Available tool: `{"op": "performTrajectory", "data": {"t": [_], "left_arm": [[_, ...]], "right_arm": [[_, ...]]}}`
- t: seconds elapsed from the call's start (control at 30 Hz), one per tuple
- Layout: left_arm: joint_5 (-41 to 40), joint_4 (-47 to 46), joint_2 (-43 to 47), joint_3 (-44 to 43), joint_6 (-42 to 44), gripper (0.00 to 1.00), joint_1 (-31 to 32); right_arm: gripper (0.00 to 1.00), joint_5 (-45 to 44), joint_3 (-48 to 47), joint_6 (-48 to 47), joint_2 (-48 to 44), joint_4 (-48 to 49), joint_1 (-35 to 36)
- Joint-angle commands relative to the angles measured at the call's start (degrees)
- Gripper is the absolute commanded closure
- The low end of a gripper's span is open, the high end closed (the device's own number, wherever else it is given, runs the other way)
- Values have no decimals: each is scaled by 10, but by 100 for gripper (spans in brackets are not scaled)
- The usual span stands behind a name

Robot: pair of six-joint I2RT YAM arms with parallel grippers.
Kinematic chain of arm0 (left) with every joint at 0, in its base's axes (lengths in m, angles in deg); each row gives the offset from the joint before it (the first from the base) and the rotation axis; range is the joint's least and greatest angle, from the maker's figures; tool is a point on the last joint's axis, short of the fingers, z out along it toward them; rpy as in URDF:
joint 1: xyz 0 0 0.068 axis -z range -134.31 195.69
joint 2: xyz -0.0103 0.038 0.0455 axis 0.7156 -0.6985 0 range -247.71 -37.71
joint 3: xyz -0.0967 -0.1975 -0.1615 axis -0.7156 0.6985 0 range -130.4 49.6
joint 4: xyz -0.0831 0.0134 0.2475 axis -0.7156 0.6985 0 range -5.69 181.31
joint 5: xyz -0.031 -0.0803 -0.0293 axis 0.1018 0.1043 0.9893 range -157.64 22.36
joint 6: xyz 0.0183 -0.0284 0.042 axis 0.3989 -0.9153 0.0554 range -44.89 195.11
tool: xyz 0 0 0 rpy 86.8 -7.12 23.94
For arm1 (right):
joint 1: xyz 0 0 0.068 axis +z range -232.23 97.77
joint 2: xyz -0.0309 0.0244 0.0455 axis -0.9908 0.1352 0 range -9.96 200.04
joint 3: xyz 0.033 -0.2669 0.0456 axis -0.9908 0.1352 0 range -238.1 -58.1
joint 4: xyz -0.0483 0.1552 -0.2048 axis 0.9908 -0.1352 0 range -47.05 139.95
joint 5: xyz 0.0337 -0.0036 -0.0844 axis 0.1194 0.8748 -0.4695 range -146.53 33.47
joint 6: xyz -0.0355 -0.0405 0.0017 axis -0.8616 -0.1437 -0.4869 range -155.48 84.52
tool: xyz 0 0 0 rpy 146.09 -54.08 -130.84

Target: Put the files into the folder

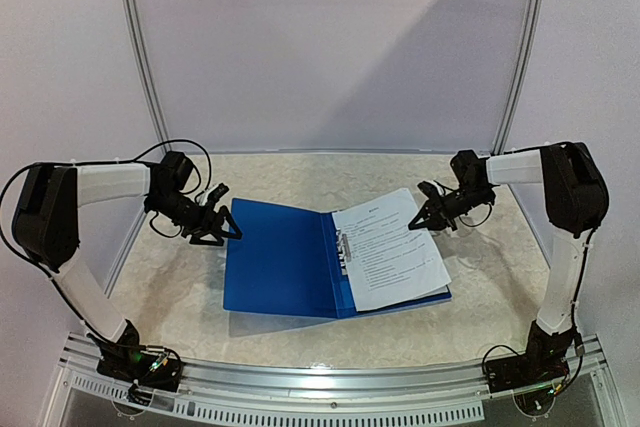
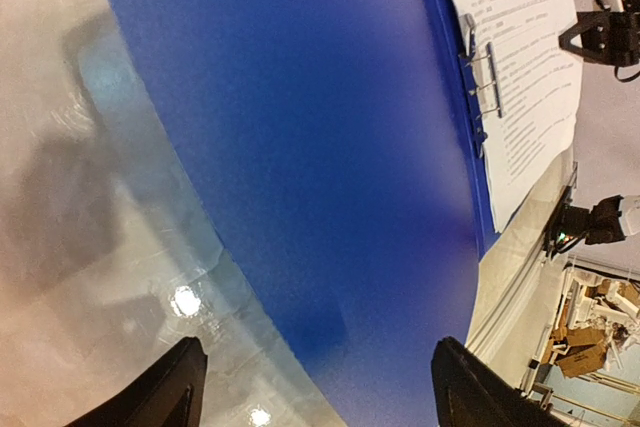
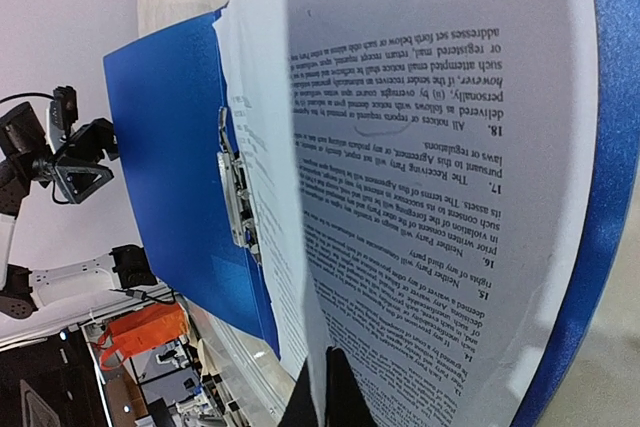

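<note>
The blue folder (image 1: 280,257) lies open on the table, its metal clip (image 1: 345,247) at the spine. The files (image 1: 390,247), white printed sheets, rest on its right half. My right gripper (image 1: 425,217) is shut on the far right edge of the top sheet. In the right wrist view that sheet (image 3: 270,147) rises thin between the fingers (image 3: 325,387), above another printed page (image 3: 440,197). My left gripper (image 1: 215,230) hangs open at the far left corner of the bare left cover (image 2: 330,147). Nothing is between its fingertips (image 2: 317,352).
A pale stone-patterned table (image 1: 300,172) carries the folder, with white walls behind and at both sides. A metal rail (image 1: 330,382) runs along the near edge by the arm bases. Boxes and clutter (image 2: 585,337) lie beyond the table.
</note>
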Motion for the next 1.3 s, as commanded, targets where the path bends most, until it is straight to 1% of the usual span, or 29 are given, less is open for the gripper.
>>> {"op": "performTrajectory", "data": {"t": [0.0, 0.13, 0.17, 0.23, 0.4, 0.47, 0.5, 0.53, 0.57, 0.6, 0.63, 0.8, 0.9, 1.03, 1.07, 1.13, 1.2, 1.27], "left_arm": [[3, -3, 1, -6, 4, 21, 2], [4, -2, 0, -7, 4, 21, 1], [3, -2, 0, -7, 4, 20, 2], [4, -2, 0, -7, 4, 20, 2], [3, -3, 3, -8, 6, 21, 1], [3, -2, 3, -8, 6, 21, 1], [3, -1, 4, -8, 6, 21, 2], [3, -2, 4, -8, 6, 21, 1], [2, -2, 5, -8, 7, 21, 1], [1, -2, 6, -7, 8, 21, 1], [1, -2, 7, -8, 8, 21, 1], [1, 0, 8, -9, 9, 20, 2], [0, 1, 8, -10, 12, 20, 1], [-2, 4, 11, -12, 15, 20, 2], [-3, 3, 12, -12, 15, 20, 2], [-5, 3, 14, -11, 15, 20, 1], [-6, 0, 14, -8, 13, 20, 1], [-4, -4, 13, -4, 8, 20, 1]], "right_arm": [[100, -3, 11, 6, 9, 9, 6], [100, -6, 12, 8, 7, 6, 8], [99, -9, 12, 8, 7, 4, 7], [94, -19, 11, 6, 4, -1, 8], [75, -45, 1, 1, -3, -17, 8], [60, -63, -10, -4, -4, -31, 8], [49, -75, -17, -8, -3, -42, 8], [35, -84, -21, -11, -2, -53, 8], [18, -101, -29, -18, -3, -64, 7], [3, -113, -33, -23, -6, -71, 8], [1, -122, -35, -25, -8, -76, 9], [1, -155, -48, -26, -32, -97, 10], [1, -224, -70, -37, -41, -138, 12], [1, -365, -99, -38, -65, -170, 30], [1, -400, -104, -39, -74, -166, 43], [1, -437, -106, -62, -98, -137, 87], [1, -460, -99, -96, -122, -83, 137], [1, -455, -80, -137, -147, -2, 180]]}}
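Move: The top file's right edge is already pinched in the right hand. Its middle lies about 6 cm to the left of that hand, 5 cm back and 3 cm below, above the folder's right half, whose middle is some 5 cm left, 7 cm back and 4 cm down. The metal clip is roughly 15 cm left and 6 cm back. From the idle left hand, the file's middle is about 33 cm right, 3 cm back and 5 cm lower. The file's raised right edge is lowered about 1 cm towards the folder's right half, then let go as the right fingers open wide. The hand draws off to its right by some 5 cm, rolling until the fingers point much more steeply down, then lifts more than 4 cm clear, edging forward and swinging partly back left. ##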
